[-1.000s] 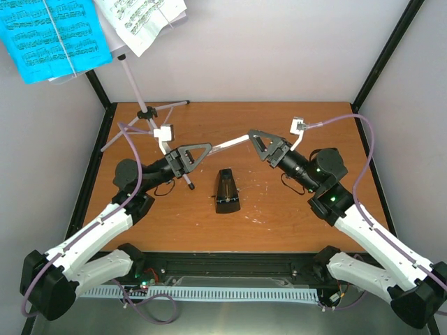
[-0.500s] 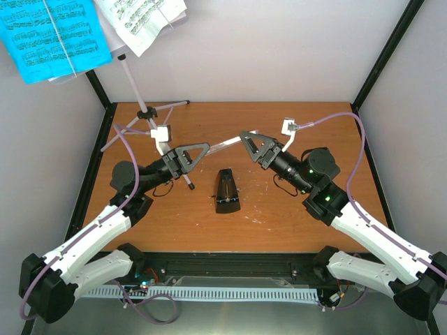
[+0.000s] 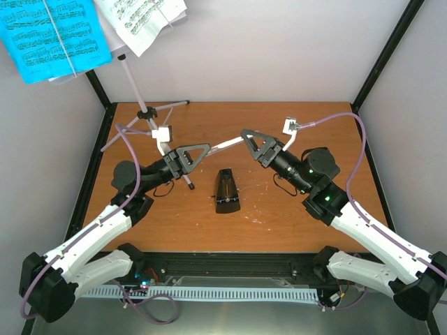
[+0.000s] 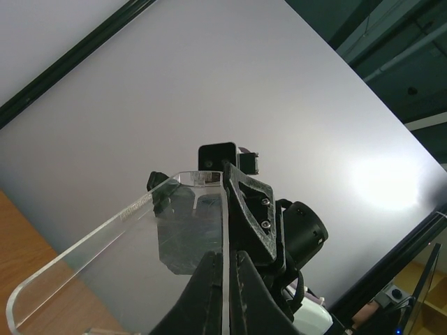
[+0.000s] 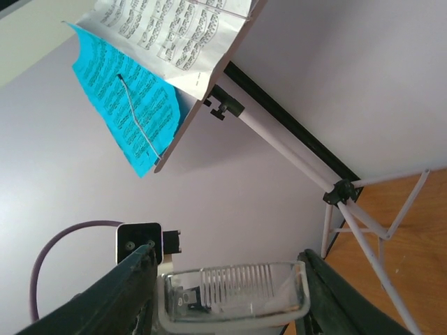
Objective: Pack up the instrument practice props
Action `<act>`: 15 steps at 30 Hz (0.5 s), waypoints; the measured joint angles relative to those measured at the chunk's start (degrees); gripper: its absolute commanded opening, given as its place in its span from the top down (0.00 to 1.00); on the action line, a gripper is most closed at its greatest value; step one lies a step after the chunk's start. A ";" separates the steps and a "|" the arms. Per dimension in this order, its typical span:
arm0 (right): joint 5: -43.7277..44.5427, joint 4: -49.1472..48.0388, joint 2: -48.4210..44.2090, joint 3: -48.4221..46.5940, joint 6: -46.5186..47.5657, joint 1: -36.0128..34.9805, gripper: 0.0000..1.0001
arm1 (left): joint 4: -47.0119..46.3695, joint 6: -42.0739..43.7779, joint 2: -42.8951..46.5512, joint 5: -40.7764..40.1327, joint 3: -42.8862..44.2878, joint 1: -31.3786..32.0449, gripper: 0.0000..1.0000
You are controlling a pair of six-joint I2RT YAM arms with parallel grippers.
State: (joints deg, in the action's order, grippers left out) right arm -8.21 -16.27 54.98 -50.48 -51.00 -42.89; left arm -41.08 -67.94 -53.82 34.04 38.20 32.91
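The black pyramid metronome (image 3: 225, 190) stands uncovered mid-table. Its clear cover (image 3: 227, 144) hangs in the air between both grippers. My left gripper (image 3: 207, 148) is shut on one wall of the clear cover (image 4: 140, 237), the thin wall pinched between its fingers (image 4: 209, 293). My right gripper (image 3: 245, 135) has the cover's other end (image 5: 234, 293) between its jaws, a finger against each side. The silver music stand (image 3: 133, 80) stands at the back left on its tripod, carrying blue music sheets (image 3: 49, 35) and white music sheets (image 3: 143, 17).
The stand's tripod legs (image 3: 167, 106) spread over the back left corner of the wooden table (image 3: 279, 216). Black frame posts (image 3: 387, 52) rise at the back corners. Purple cables (image 3: 360, 174) loop over both arms.
My right gripper moved left to the cover's free end and its jaws closed in on it. The left gripper kept its hold and barely moved.
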 measured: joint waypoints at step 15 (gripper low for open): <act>3.56 5.57 -3.82 2.73 4.61 -0.09 0.67 | 12.04 7.63 4.83 -3.39 -1.68 0.15 0.08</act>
State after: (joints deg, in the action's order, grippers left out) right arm -4.64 -10.70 51.16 -47.75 -46.39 -42.98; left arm -29.04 -60.31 -48.99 30.65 36.51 33.06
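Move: Both hands hold the clear cover between them: its middle is roughly 4 cm right and 1 cm ahead of the left hand, at about its height, and 4 cm left and 2 cm back of the right hand. The black metronome stands far below, about 4 cm left, 3 cm back and 37 cm down from the right hand. The music stand's near foot is some 6 cm left, 2 cm ahead and 40 cm below the left hand. The left fingers let go of the clear cover's near end, spreading wide, while the right fingers keep their grip across the other end. Both hands then sink, the left by about 3 cm and the right by some 2.5 cm as it also draws to the right, away from the left hand, with its cover; both sets of fingertips dip slightly. ##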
